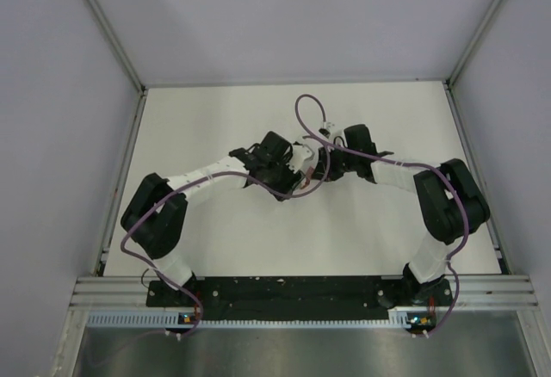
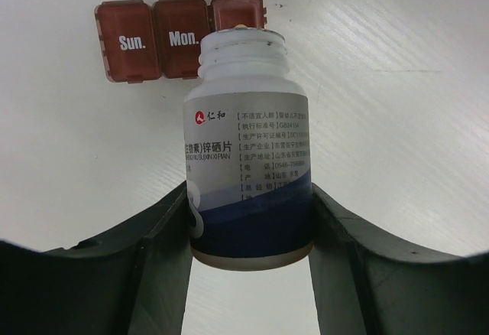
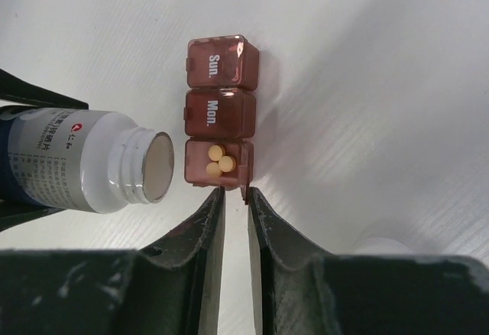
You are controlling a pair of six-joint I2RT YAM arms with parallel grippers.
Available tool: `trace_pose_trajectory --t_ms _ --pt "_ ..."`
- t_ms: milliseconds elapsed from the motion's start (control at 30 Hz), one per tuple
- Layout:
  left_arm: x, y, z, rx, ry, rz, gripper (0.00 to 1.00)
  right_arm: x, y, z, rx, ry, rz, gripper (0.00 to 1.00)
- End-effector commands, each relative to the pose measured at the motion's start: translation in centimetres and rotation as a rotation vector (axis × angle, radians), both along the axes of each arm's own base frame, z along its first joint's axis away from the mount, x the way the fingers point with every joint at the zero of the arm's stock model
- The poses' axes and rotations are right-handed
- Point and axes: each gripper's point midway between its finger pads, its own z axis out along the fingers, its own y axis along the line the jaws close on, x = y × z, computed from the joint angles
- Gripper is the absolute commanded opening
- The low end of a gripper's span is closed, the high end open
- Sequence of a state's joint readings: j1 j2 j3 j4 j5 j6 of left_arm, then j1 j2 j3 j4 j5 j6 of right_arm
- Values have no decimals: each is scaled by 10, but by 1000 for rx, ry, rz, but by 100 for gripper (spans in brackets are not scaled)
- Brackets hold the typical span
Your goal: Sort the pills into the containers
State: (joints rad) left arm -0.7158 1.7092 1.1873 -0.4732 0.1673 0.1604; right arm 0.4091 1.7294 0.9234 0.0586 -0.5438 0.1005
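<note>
The containers (image 3: 218, 113) are a red-brown strip of three compartments lying on the white table. "Sun." and "Mon." are closed, and the third stands open with three yellow pills (image 3: 218, 159) inside. My left gripper (image 2: 248, 197) is shut on a white pill bottle (image 2: 248, 144) with a blue label, tilted so its uncapped mouth (image 3: 149, 168) points at the open compartment from beside it. My right gripper (image 3: 235, 191) is just in front of that compartment, its jaws a narrow gap apart. The thin edge of the raised lid (image 3: 246, 191) stands at its right fingertip.
A blurred white round object (image 3: 382, 239) lies on the table beside my right gripper's fingers. In the top view both arms meet over the middle of the white table (image 1: 215, 119), which has grey walls on three sides.
</note>
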Motion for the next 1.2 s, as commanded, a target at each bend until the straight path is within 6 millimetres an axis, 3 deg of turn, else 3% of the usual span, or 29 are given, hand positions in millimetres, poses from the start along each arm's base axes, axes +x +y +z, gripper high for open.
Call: trace_pose_trajectory --t_ms 0,467,800,1167 --pt "9 -11 27 -112 -122 -30 0 9 2 7 18 -35 11 19" --pt "19 -8 44 -266 -294 -42 0 10 2 19 22 -53 13 37" --pt "21 -6 59 -385 -403 -59 0 17 0 43 11 -104 3 49" --pt "13 -11 67 -508 -514 -125 0 16 -22 63 -28 -123 -26 57"
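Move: From my right hand, the pillbox's open Tuesday compartment lies about 3 cm left, 2 cm back and 3 cm below; its raised lid is right at my fingertips, 1 cm left. Monday is some 4 cm left, level fore and aft, and the white cap about 5 cm right and level. From my left hand, which holds the tipped bottle, the Tuesday compartment is roughly 4 cm ahead, 5 cm right and 5 cm below. I swing the bottle's mouth up and away from the Tuesday compartment, turning my left wrist some 30 degrees so its fingers lift from steeply down towards level, and raise that hand about 3 cm, still gripping the bottle. Meanwhile I spread my right fingers wide beside the raised lid, easing down and back slightly, then lift clear some 3 cm and a little to the right. ##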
